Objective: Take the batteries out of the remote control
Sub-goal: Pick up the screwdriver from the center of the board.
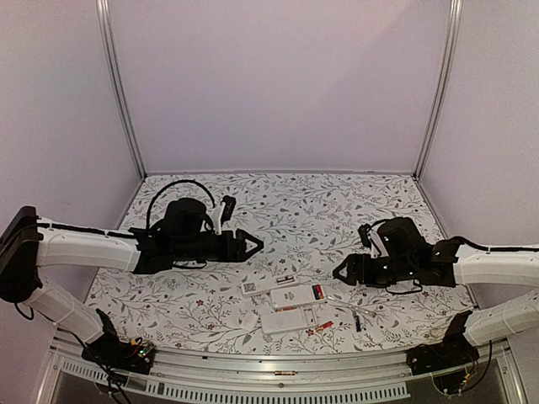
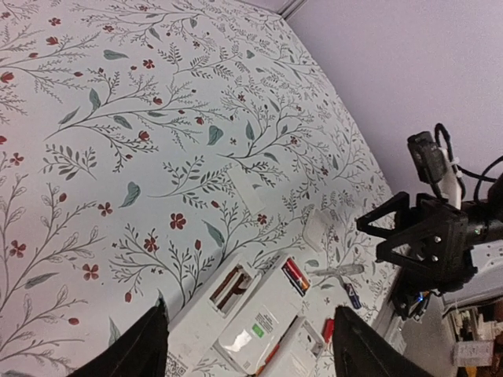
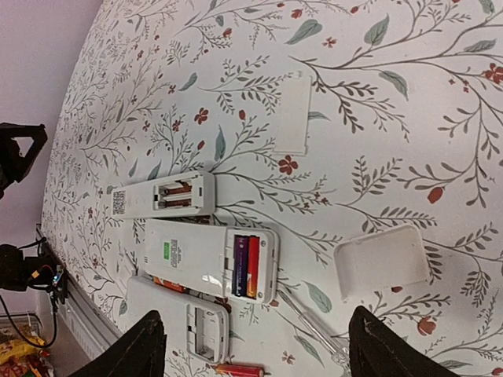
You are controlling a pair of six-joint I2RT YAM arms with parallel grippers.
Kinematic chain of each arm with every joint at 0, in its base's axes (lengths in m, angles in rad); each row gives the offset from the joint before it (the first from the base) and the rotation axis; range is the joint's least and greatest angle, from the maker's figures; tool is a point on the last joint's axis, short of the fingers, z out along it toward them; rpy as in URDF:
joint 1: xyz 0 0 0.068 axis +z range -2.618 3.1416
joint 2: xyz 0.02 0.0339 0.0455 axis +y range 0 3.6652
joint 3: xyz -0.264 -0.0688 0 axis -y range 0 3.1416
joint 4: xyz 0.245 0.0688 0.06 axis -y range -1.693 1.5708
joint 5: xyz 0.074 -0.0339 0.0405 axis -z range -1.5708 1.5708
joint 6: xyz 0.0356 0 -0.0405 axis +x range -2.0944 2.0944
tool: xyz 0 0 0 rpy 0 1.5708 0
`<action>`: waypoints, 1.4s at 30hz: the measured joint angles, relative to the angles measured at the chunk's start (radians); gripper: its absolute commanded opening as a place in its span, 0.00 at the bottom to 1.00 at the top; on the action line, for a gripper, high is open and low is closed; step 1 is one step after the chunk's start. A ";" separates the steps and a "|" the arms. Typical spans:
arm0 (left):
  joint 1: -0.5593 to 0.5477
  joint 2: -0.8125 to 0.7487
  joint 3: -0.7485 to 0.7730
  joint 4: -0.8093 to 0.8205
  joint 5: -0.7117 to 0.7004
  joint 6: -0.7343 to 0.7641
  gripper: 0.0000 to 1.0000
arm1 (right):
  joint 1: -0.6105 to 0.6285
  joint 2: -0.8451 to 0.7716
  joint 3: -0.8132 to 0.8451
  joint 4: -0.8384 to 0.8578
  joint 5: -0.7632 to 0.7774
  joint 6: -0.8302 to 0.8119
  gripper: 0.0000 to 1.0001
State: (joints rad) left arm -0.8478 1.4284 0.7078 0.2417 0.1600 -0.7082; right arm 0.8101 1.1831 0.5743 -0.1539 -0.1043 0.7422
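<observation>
Three white remotes lie face down with their battery bays uncovered. The middle remote (image 3: 196,255) holds a purple and a red battery (image 3: 246,265) side by side. In the slim remote (image 3: 161,196) the bay shows brownish batteries. The nearest remote (image 3: 177,318) has an empty bay. A loose red battery (image 3: 238,369) lies beside it, and a dark one (image 2: 353,296) lies further right. My right gripper (image 3: 258,314) hangs open above the remotes, holding nothing. My left gripper (image 2: 251,314) is open too, raised to their left (image 1: 255,244).
Two white bay covers lie loose on the floral cloth, a flat one (image 3: 292,114) and a wider curved one (image 3: 383,261). A thin clear stick (image 3: 314,322) lies right of the remotes. The table's front rail (image 1: 278,370) runs just in front of them.
</observation>
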 measured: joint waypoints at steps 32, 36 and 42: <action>-0.023 -0.044 -0.028 0.009 -0.036 -0.026 0.71 | 0.008 -0.013 -0.156 -0.166 -0.024 -0.054 0.31; -0.023 -0.044 -0.028 0.008 -0.036 -0.026 0.71 | 0.014 0.012 -0.149 -0.138 -0.029 -0.063 0.30; -0.025 -0.044 -0.028 0.008 -0.036 -0.026 0.71 | 0.037 0.086 -0.101 -0.129 -0.010 -0.081 0.25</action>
State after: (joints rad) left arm -0.8726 1.3842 0.6796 0.2497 0.1242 -0.7341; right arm 0.8474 1.2690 0.4736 -0.2829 -0.1143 0.6609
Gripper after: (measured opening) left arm 0.714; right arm 0.273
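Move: The screwdriver lies on the table, its middle roughly 5 cm back, 3 cm to the right and 9 cm below the open right gripper. The white battery cover is almost straight below that gripper, about 1 cm ahead and 1 cm right. The loaded remote sits 2 cm back and 10 cm left, the dark battery 10 cm back and 4 cm right. From the left hand, the screwdriver is some 22 cm right, 10 cm back and 14 cm down. Lower the right gripper about 8 cm while swinging it back and to the right towards the screwdriver's handle, tipping the fingers some 20 degrees more steeply down. Once low, ease it back leftward nearly 3 cm and a touch forward, narrowing the wide-open fingers to about a quarter open, one on each side of the handle. ##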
